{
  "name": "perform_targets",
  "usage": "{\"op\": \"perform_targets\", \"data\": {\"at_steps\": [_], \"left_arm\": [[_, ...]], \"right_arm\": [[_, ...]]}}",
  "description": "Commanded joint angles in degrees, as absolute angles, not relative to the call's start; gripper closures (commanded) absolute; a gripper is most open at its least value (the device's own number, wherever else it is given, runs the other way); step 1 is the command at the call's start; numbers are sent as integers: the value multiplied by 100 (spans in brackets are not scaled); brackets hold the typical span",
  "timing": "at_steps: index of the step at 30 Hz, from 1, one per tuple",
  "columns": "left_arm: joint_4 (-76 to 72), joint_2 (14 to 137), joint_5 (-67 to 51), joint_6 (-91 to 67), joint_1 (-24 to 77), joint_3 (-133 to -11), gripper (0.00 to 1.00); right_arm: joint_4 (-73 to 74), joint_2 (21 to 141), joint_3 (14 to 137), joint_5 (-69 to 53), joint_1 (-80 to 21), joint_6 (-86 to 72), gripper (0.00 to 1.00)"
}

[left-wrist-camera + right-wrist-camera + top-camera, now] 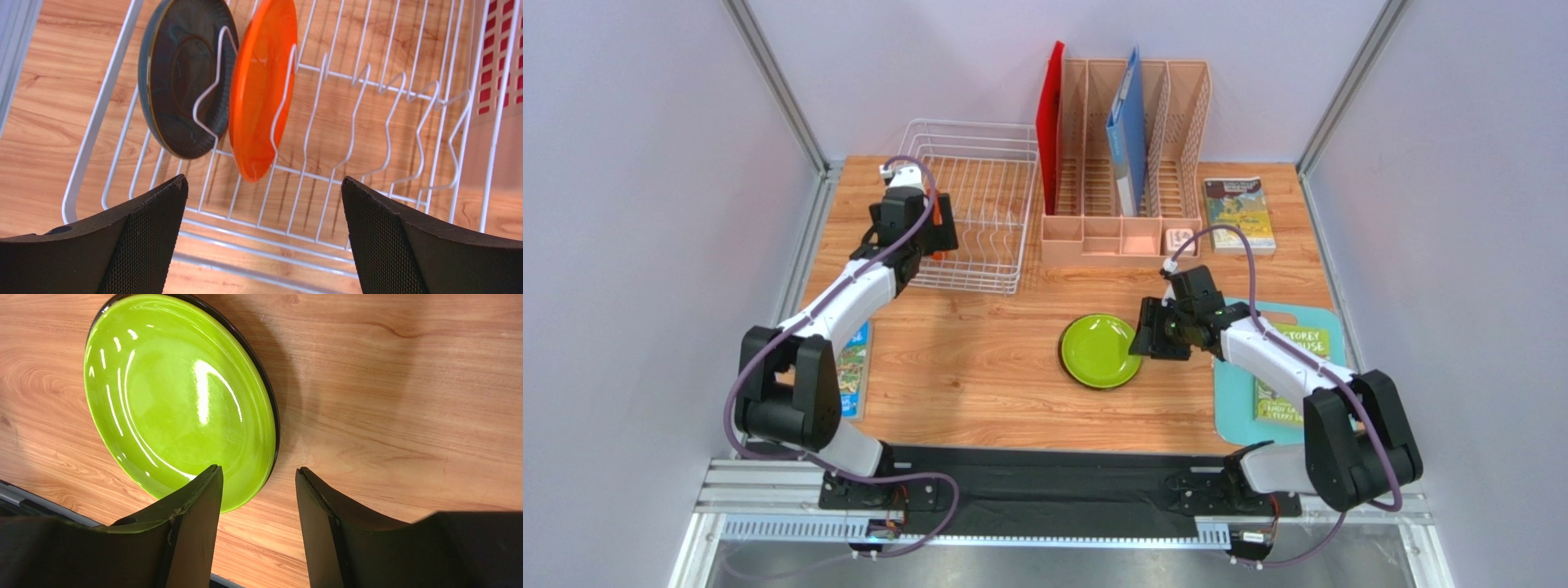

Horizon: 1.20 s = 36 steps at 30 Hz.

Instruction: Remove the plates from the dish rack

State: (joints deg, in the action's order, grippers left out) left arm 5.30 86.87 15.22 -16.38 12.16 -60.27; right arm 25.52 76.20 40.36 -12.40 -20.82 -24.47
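The white wire dish rack (971, 125) stands at the back left. In the left wrist view its rim (94, 130) frames a dark teal-grey plate (178, 79) and an orange plate (261, 92), both upright between dividers. My left gripper (938, 235) (264, 178) hangs wide open over the rack's near end, just short of the orange plate's lower edge. A lime green plate (1100, 350) (178, 398) lies flat on the table. My right gripper (1146, 333) (259, 469) is open at its right rim, one finger over the rim, nothing clamped.
A peach-pink organiser (1124, 184) with a red folder (1051, 123) and a blue folder (1127, 135) stands right of the rack. A book (1239, 213) lies at the back right, another (1290, 368) on a teal mat (1232, 410), and one (853, 368) under the left arm.
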Motion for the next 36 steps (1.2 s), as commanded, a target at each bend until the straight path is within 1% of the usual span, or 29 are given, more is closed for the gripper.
{"op": "perform_targets", "data": {"at_steps": [1, 7, 10, 11, 12, 14, 16, 17, 19, 20, 22, 23, 25, 26, 31, 36], "left_arm": [[378, 8982, 1283, -1661, 967, -6415, 0], [-113, 9491, 1266, -1477, 826, -6688, 2], [-377, 9799, 1160, -1468, 756, -6925, 10], [-413, 9869, 1091, -1468, 747, -7004, 16], [-448, 9992, 1081, -1442, 747, -7135, 20], [-501, 10107, 1081, -1433, 747, -7259, 24], [-423, 10291, 1098, -1398, 747, -7487, 34], [-396, 10353, 1133, -1389, 738, -7549, 42], [-334, 10520, 1169, -1371, 738, -7699, 52], [-256, 10564, 1152, -1371, 738, -7751, 62], [-167, 10591, 1160, -1380, 738, -7814, 72], [-167, 10582, 1169, -1389, 738, -7779, 81], [-219, 10460, 1178, -1398, 738, -7656, 89], [-228, 10415, 1160, -1380, 738, -7620, 99], [-220, 10073, 985, -1222, 747, -7436, 100], [-79, 9792, 1212, -1020, 782, -7401, 100]], "right_arm": [[2531, 7488, 4342, -1179, -2109, -2268, 47], [2654, 7392, 4482, -914, -2101, -2268, 47], [2654, 7435, 4509, -827, -2109, -2259, 47], [2654, 7453, 4509, -809, -2109, -2241, 47], [2663, 7505, 4509, -782, -2109, -2233, 48], [2663, 7593, 4526, -756, -2109, -2215, 47], [2663, 7690, 4526, -738, -2101, -2206, 48], [2663, 7717, 4526, -730, -2109, -2206, 48], [2663, 7743, 4526, -703, -2109, -2206, 48], [2672, 7726, 4526, -694, -2109, -2215, 48], [2689, 7699, 4544, -651, -2109, -2197, 48], [2707, 7699, 4553, -642, -2101, -2197, 48], [2725, 7691, 4561, -607, -2109, -2188, 48], [2725, 7690, 4562, -598, -2109, -2188, 48], [2707, 7699, 4544, -589, -2109, -2206, 48], [2751, 7612, 4500, -519, -2109, -2233, 48]]}}
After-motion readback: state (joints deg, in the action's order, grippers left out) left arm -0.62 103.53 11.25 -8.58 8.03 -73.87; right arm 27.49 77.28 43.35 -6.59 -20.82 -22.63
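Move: The orange plate stands on edge in the rack, its middle about 8 cm ahead of my left hand, 1 cm to the left and 5 cm lower. The dark plate is level with the orange one and 5 cm farther left; the rack's left rail is some 8 cm ahead of my left hand, 11 cm to its left and 8 cm lower. From my right hand the orange plate lies roughly 26 cm ahead, 37 cm left and 5 cm higher. I reach my open left hand forward about 9 cm and slightly left, dipping a little on the way, so that one finger goes between the dark plate and the orange plate and the other to the orange plate's right. I shut the fingers there, pinching the upper rim of the orange plate, then draw it back about 1 cm. ##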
